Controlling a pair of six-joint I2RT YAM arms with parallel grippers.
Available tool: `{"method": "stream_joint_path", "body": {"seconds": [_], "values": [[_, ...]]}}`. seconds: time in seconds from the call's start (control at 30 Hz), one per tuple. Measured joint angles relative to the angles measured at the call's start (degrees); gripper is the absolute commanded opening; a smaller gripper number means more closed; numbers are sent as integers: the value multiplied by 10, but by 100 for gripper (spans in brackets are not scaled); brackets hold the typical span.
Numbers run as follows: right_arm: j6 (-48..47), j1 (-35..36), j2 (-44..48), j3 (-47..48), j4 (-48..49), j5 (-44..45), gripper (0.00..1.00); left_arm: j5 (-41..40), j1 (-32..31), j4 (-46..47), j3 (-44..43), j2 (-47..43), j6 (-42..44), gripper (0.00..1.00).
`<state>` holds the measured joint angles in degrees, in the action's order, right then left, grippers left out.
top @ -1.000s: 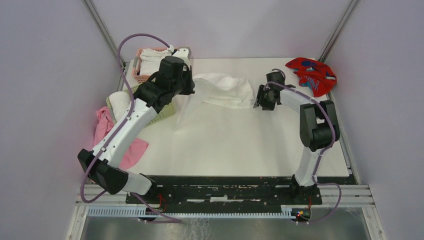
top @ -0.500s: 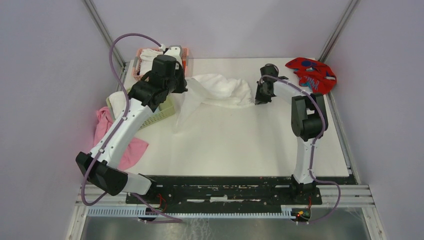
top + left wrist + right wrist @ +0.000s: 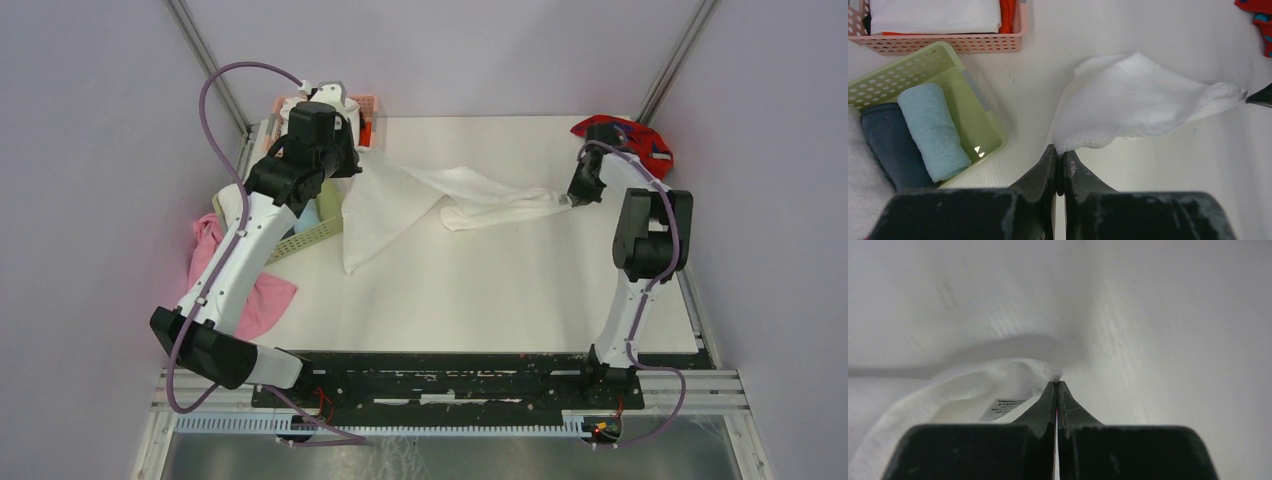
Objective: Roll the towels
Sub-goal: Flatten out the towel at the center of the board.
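The large white towel (image 3: 430, 195) is stretched across the back of the table between both grippers. My left gripper (image 3: 352, 160) is shut on its left corner (image 3: 1064, 146), lifted near the baskets. At the right, my right gripper (image 3: 572, 200) is shut on the other corner (image 3: 1055, 376), a care label (image 3: 1003, 408) hanging beside the jaws. A loose flap (image 3: 370, 225) droops onto the table. The red towel with teal-blue marks (image 3: 630, 140) lies crumpled at the back right corner, behind the right arm. A rolled light blue towel (image 3: 932, 130) lies in the green basket (image 3: 980, 117).
A pink basket (image 3: 948, 42) with folded white and red cloth stands at the back left. In the green basket a dark blue roll (image 3: 885, 147) lies beside the light blue one. A plain pink cloth (image 3: 215, 265) hangs off the table's left edge.
My right gripper closed on the white towel's right edge and pulled it toward the right. My left gripper drew its corner back and left. The towel went from bunched to stretched out.
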<state>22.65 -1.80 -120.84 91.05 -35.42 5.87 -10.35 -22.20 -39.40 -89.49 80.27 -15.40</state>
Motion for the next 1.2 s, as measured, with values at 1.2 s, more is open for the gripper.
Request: {"method": "stream_joint_path", "body": {"seconds": [1.2], "values": [[-142, -137, 501, -193, 174, 50, 0, 109, 15, 259, 176, -21, 59, 5]]}}
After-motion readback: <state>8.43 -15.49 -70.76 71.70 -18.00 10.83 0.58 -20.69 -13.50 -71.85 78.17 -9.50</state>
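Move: The centre of the board, where the white towel is to be laid, is about 25 cm right of my left hand, level with it in reach and 30 cm below. The green basket stands some 18 cm left and 6 cm ahead of that hand, the coral basket 11 cm left and 27 cm ahead. From my right hand, low over the table, the board's centre is roughly 25 cm left and 9 cm back; the red towel lies 14 cm right and 15 cm farther out. I keep both ends of the white towel pinched and fling it. My right hand sweeps up over 30 cm and outward to the right, its fingers tipping up some 45 degrees, then draws back and begins to sink. My left hand swings forward and up about 15 cm, then pulls back and down to just below its starting height. ##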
